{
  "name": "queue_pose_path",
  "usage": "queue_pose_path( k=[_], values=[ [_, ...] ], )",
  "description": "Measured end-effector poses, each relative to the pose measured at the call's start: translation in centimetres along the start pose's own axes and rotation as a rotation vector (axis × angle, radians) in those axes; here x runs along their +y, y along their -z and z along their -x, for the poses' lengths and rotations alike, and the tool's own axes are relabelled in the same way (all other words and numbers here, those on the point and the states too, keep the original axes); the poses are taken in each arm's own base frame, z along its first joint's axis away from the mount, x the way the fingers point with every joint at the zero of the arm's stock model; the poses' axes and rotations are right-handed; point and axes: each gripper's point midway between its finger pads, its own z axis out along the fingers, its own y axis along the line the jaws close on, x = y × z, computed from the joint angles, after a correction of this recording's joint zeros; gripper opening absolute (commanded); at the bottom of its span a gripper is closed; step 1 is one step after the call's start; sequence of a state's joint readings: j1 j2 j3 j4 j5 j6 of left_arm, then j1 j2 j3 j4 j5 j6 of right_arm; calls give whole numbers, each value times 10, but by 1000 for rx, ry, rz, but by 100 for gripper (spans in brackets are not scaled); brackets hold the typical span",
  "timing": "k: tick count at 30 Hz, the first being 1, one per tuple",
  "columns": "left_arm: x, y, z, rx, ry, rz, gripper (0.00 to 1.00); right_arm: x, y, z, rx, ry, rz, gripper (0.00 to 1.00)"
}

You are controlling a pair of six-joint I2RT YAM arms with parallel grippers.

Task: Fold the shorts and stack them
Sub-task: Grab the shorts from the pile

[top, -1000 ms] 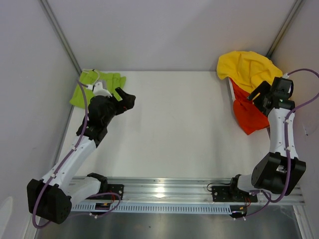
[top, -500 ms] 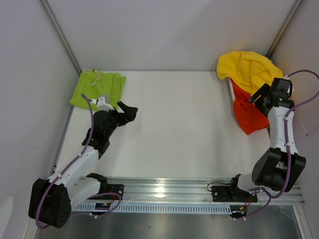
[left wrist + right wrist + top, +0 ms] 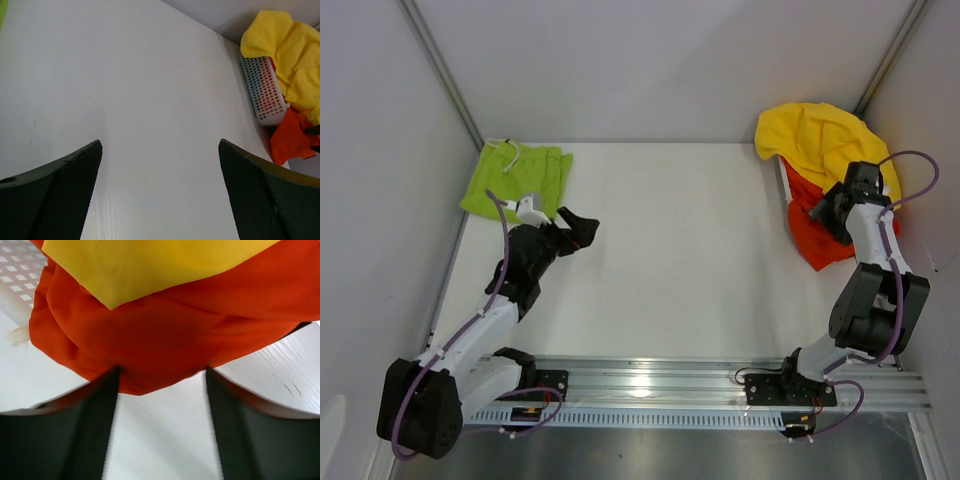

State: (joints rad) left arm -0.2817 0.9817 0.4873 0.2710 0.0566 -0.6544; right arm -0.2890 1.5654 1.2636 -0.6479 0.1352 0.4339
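The lime-green shorts (image 3: 516, 177) lie folded flat at the table's far left corner. My left gripper (image 3: 578, 228) is off them to the near right, open and empty (image 3: 160, 145) above bare table. The orange-red shorts (image 3: 817, 238) lie crumpled at the far right, partly under a yellow cloth (image 3: 820, 135). My right gripper (image 3: 825, 212) is at their near edge. In the right wrist view it (image 3: 162, 375) stands open, with a hanging lobe of the orange-red shorts (image 3: 160, 330) reaching down between its fingertips. The yellow cloth (image 3: 150, 265) lies on top.
A white perforated basket (image 3: 262, 90) stands at the far right under the yellow cloth (image 3: 290, 50), and its wall (image 3: 17, 280) also shows beside the orange-red shorts. Grey walls close in the table on three sides. A metal rail (image 3: 650, 385) runs along the near edge.
My left gripper drew back from the lime-green shorts toward the near right, leaving them flat. My right gripper moved in onto the orange-red shorts' edge, its jaws narrowing slightly.
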Motion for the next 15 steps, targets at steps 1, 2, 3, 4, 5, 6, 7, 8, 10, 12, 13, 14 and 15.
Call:
queue_pose_path(
  k=[1, 2, 3, 4, 5, 6, 7, 8, 10, 12, 13, 14, 15],
  values=[
    [-1, 1, 0, -1, 0, -6, 99, 2, -3, -3, 8, 6, -2, 51],
    [-4, 2, 0, 0, -1, -16, 99, 4, -4, -5, 13, 13, -3, 29],
    [-6, 2, 1, -2, -2, -24, 99, 6, -5, -7, 19, 23, -3, 22],
    [-9, 4, 0, 0, -4, -37, 99, 8, -7, -8, 24, 22, -2, 14],
    [-13, 4, 0, -1, -5, -49, 99, 11, -8, -9, 27, 22, 1, 0],
    [-16, 5, 0, 0, -7, -61, 99, 15, -7, -10, 33, 26, 6, 0],
    [-19, 6, 0, 1, -8, -71, 99, 18, -6, -9, 32, 26, 14, 0],
    [-20, 6, -1, 4, -9, -77, 99, 22, -3, -7, 33, 27, 21, 0],
    [-21, 6, -2, 8, -9, -81, 99, 32, 6, 3, 17, 29, 44, 0],
    [-23, 7, -2, 10, -10, -88, 99, 45, 19, 21, -20, 28, 81, 0],
    [-24, 7, -2, 9, -10, -91, 99, 50, 25, 28, -39, 26, 97, 0],
    [-25, 8, -1, 6, -11, -95, 99, 55, 34, 36, -56, 23, 118, 0],
    [-27, 9, 1, 0, -11, -100, 99, 61, 44, 44, -76, 20, 144, 0]
  ],
)
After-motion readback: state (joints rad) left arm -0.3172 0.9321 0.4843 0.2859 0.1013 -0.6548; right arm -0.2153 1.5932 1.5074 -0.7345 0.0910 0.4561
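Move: The red shorts lie right at the right hand's open fingertips: the middle of what shows of them is about 3 cm ahead, 2 cm to the left and 3 cm below. The yellow shorts lie over their far part, some 16 cm ahead, 1 cm left and 2 cm up. The basket under both has its middle roughly 9 cm ahead, 1 cm left and 6 cm lower. From the left hand the red shorts are about 48 cm to the right, 3 cm ahead and 8 cm lower. The right fingers shut fully on the near part of the red shorts and pinch the cloth as the hand eases about 1 cm lower, going left and forward. Keeping that pinch, it then lifts some 8 cm while moving on forward and slightly left, fingertips tipping up around 10 degrees. The empty left hand drifts 3 cm up, right and back, staying open. ##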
